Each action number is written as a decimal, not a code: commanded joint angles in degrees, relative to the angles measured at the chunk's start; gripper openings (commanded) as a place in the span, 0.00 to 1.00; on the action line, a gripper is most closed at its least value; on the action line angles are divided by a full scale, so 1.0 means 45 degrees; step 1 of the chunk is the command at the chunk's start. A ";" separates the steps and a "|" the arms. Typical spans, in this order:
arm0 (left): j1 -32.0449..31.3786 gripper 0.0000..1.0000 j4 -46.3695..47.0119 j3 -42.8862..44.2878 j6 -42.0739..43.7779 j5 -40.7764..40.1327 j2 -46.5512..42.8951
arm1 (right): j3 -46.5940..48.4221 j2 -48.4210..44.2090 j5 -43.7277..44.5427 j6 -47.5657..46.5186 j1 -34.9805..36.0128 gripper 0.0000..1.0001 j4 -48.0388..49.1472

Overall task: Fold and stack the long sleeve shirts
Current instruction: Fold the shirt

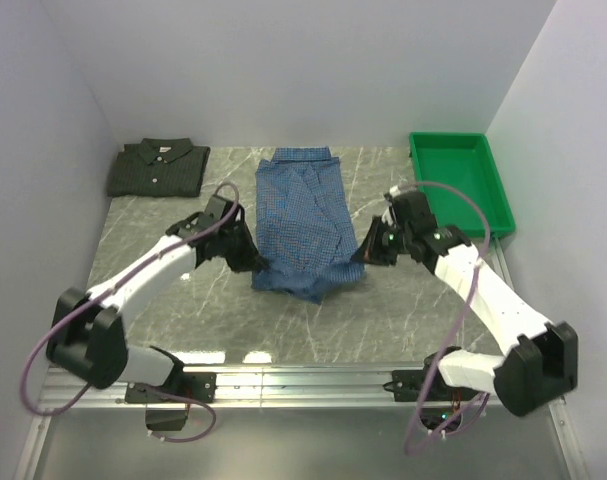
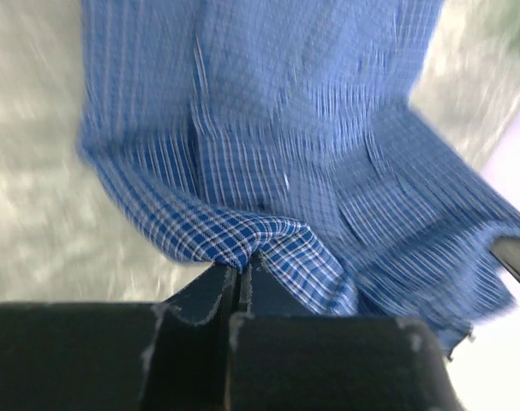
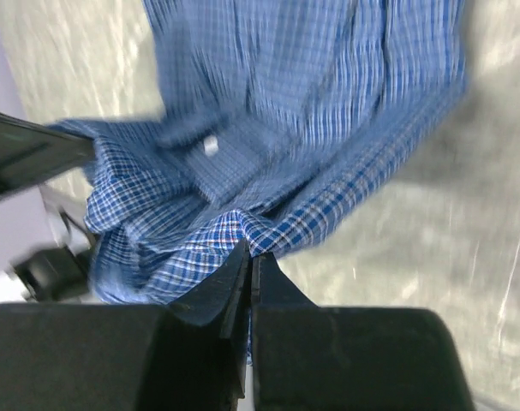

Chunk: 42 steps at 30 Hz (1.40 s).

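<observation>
The blue checked shirt point(image 1: 301, 215) lies lengthwise in the middle of the table, its near end lifted and bunched. My left gripper point(image 1: 255, 262) is shut on that near end's left corner, with blue cloth point(image 2: 242, 231) pinched between its black fingers point(image 2: 210, 287). My right gripper point(image 1: 361, 254) is shut on the right corner, the cloth point(image 3: 242, 224) nipped at its fingertips point(image 3: 234, 274). The dark green-grey checked shirt point(image 1: 158, 166) lies folded, collar up, at the far left corner, away from both grippers.
A green plastic tray point(image 1: 459, 180) stands at the far right corner. The grey marble tabletop point(image 1: 403, 310) ends in a metal rail at the near edge. White walls close in on three sides.
</observation>
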 commanded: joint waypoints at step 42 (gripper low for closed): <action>0.3759 0.80 0.3884 0.4194 -0.0249 -0.0224 0.3893 | 0.6975 0.7641 0.1278 -0.2337 -0.2061 0.49 0.2879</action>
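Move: My left hand pinches the lifted hem's left corner; its laying spot on the shirt's upper body is some 20 cm ahead, about 2 left and 11 below. The collar is roughly 38 ahead and 14 right, the folded dark shirt 35 ahead and 34 left. My right hand's spot is about 22 ahead, 1 left and 13 below; from it the collar is 39 ahead and 18 left, the green tray 29 ahead and 38 right. Both my hands, still pinching the hem corners, sweep quickly forward over the shirt some 20 cm, sinking as they go, my right the deeper at about 9 cm. Near the end I open the fingers, left wide and right about halfway, let go of the hem over the upper body, and rise about 7 cm, my left drawing slightly outward. ##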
